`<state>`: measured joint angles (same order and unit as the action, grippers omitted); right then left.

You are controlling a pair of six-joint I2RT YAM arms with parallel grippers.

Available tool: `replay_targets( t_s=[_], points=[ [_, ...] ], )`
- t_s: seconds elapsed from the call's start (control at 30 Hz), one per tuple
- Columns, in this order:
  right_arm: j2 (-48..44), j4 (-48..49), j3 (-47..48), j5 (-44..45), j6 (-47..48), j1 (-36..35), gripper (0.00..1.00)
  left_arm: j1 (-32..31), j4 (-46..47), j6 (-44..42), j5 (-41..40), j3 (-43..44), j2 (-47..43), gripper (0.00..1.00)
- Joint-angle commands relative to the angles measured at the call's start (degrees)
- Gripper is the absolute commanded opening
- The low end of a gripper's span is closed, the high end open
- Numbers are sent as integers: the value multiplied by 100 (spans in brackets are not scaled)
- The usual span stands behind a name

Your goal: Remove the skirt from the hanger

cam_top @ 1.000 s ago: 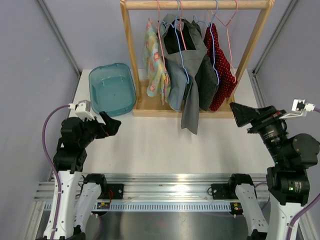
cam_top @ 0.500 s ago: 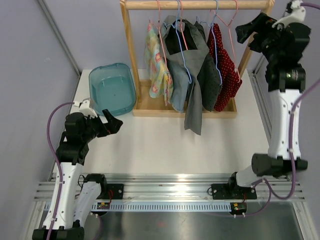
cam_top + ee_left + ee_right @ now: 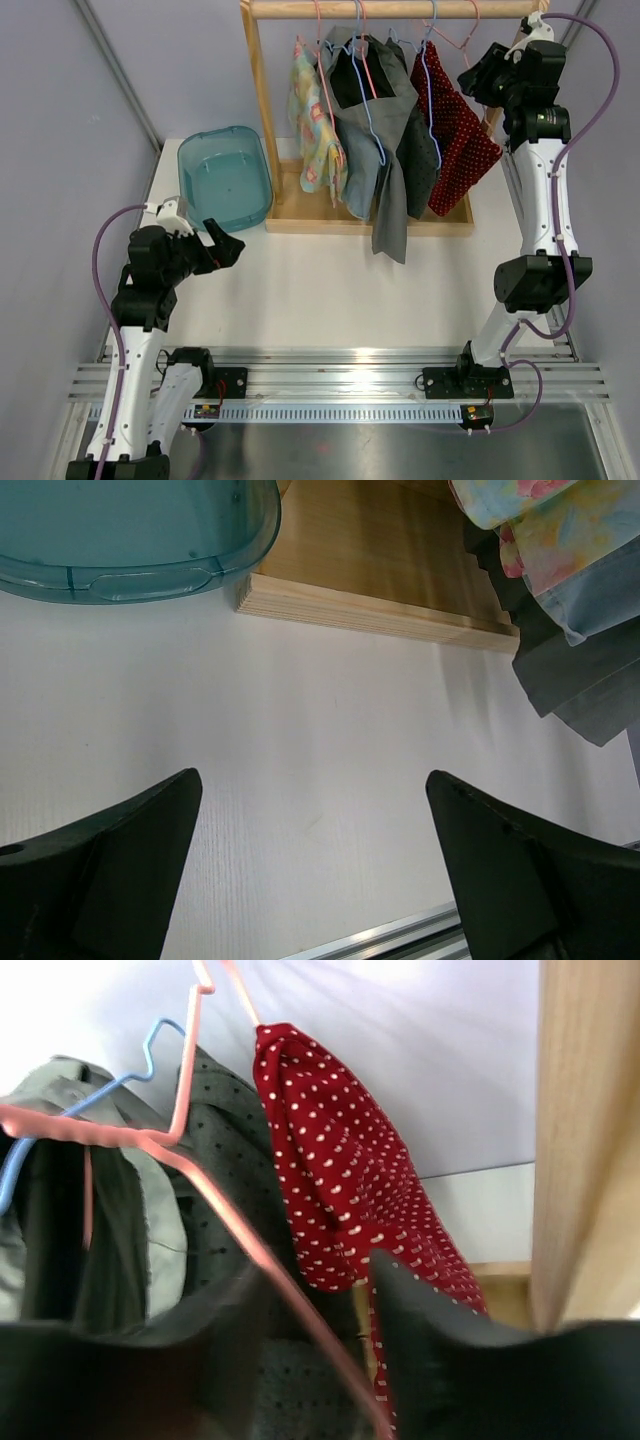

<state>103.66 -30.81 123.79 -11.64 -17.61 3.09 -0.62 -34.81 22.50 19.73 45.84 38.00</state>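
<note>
The red white-dotted skirt (image 3: 455, 140) hangs on a pink wire hanger (image 3: 462, 40) at the right end of the rack's rail. My right gripper (image 3: 480, 75) is raised beside it, just under the rail. In the right wrist view the pink hanger (image 3: 240, 1230) runs slantwise between the jaws of the right gripper (image 3: 315, 1275), which stand partly apart, wider than the wire. The skirt (image 3: 340, 1190) hangs just beyond them. My left gripper (image 3: 225, 243) hovers well above the table at the left, wide open with nothing in it (image 3: 312, 780).
A wooden rack (image 3: 390, 9) stands at the back on a wooden base (image 3: 300, 215). It also carries a floral garment (image 3: 312, 120), a grey one (image 3: 370, 130) and a dark dotted one (image 3: 415, 150). A teal tub (image 3: 225, 180) sits left of it. The rack's right post (image 3: 585, 1140) is close to the right gripper.
My right arm moved across to the top right of the rack and its jaws narrowed around the pink hanger wire. The skirt swung out to the right. The left arm barely moved.
</note>
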Motion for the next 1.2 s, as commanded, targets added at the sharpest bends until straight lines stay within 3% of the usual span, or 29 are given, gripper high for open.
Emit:
replay_targets(
  t_s=[0.0, 0.07, 0.1, 0.33, 0.4, 0.5, 0.67, 0.83, 0.97, 1.17],
  points=[
    [-170, 382, -170, -40, -41, -10, 27, 53, 264, 26, 207, -23, 6, 99],
    [-162, 382, -153, -93, -76, -10, 13, 54, 264, 26, 216, -32, 32, 99],
    [-153, 348, -127, -102, -85, -10, 1, 54, 255, 26, 216, -32, 41, 99],
    [-345, 40, 470, -365, -199, -10, 0, 62, 325, -26, 181, 100, 24, 99],
    [-486, -56, 795, -409, -225, -10, 0, -34, 422, 34, -151, 335, -38, 99],
    [-837, -232, 1086, -374, -191, -10, 0, -630, 440, 88, -714, 968, 232, 99],
    [-1654, -609, 947, -130, 55, -10, 0, -2624, 45, -473, -2311, 3208, 1559, 99],
    [-2488, -1102, 228, -364, 29, -10, 0, -4240, -18, -1037, -2623, 5246, 3183, 99],
    [-3289, -1243, -624, -567, -68, -19, 0, -5271, 395, -1213, -2448, 5646, 3880, 99],
    [-4449, -1516, -1479, -980, -549, -10, 0, -6695, 1668, -1503, -2069, 5093, 4566, 99]
  ],
)
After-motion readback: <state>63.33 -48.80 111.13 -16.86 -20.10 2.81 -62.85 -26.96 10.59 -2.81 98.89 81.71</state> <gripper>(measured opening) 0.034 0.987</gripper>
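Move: The right fingers are already straddling the near arm of the skirt's pink hanger, which passes practically at the hand point. The red skirt hangs from it some 6 cm farther out and about 14 cm below; the hook sits on the rack's bar about 16 cm above and 4 cm ahead. The dark grey garment is roughly 11 cm to the left, 5 cm ahead and 14 cm lower. From the left hand the skirt lies about 28 cm ahead, 46 cm to the right and 6 cm higher. Back towards the robot by about 26 cm and up 10 goes the right hand, after its fingers have finished closing and pinched the hanger's arm; it rises early, then mostly draws back, keeping its grip. Half a second in, the open left hand sweeps some 31 cm right and 19 up towards the skirt, turning about 45 degrees clockwise with its fingers tipping up, not yet touching. ##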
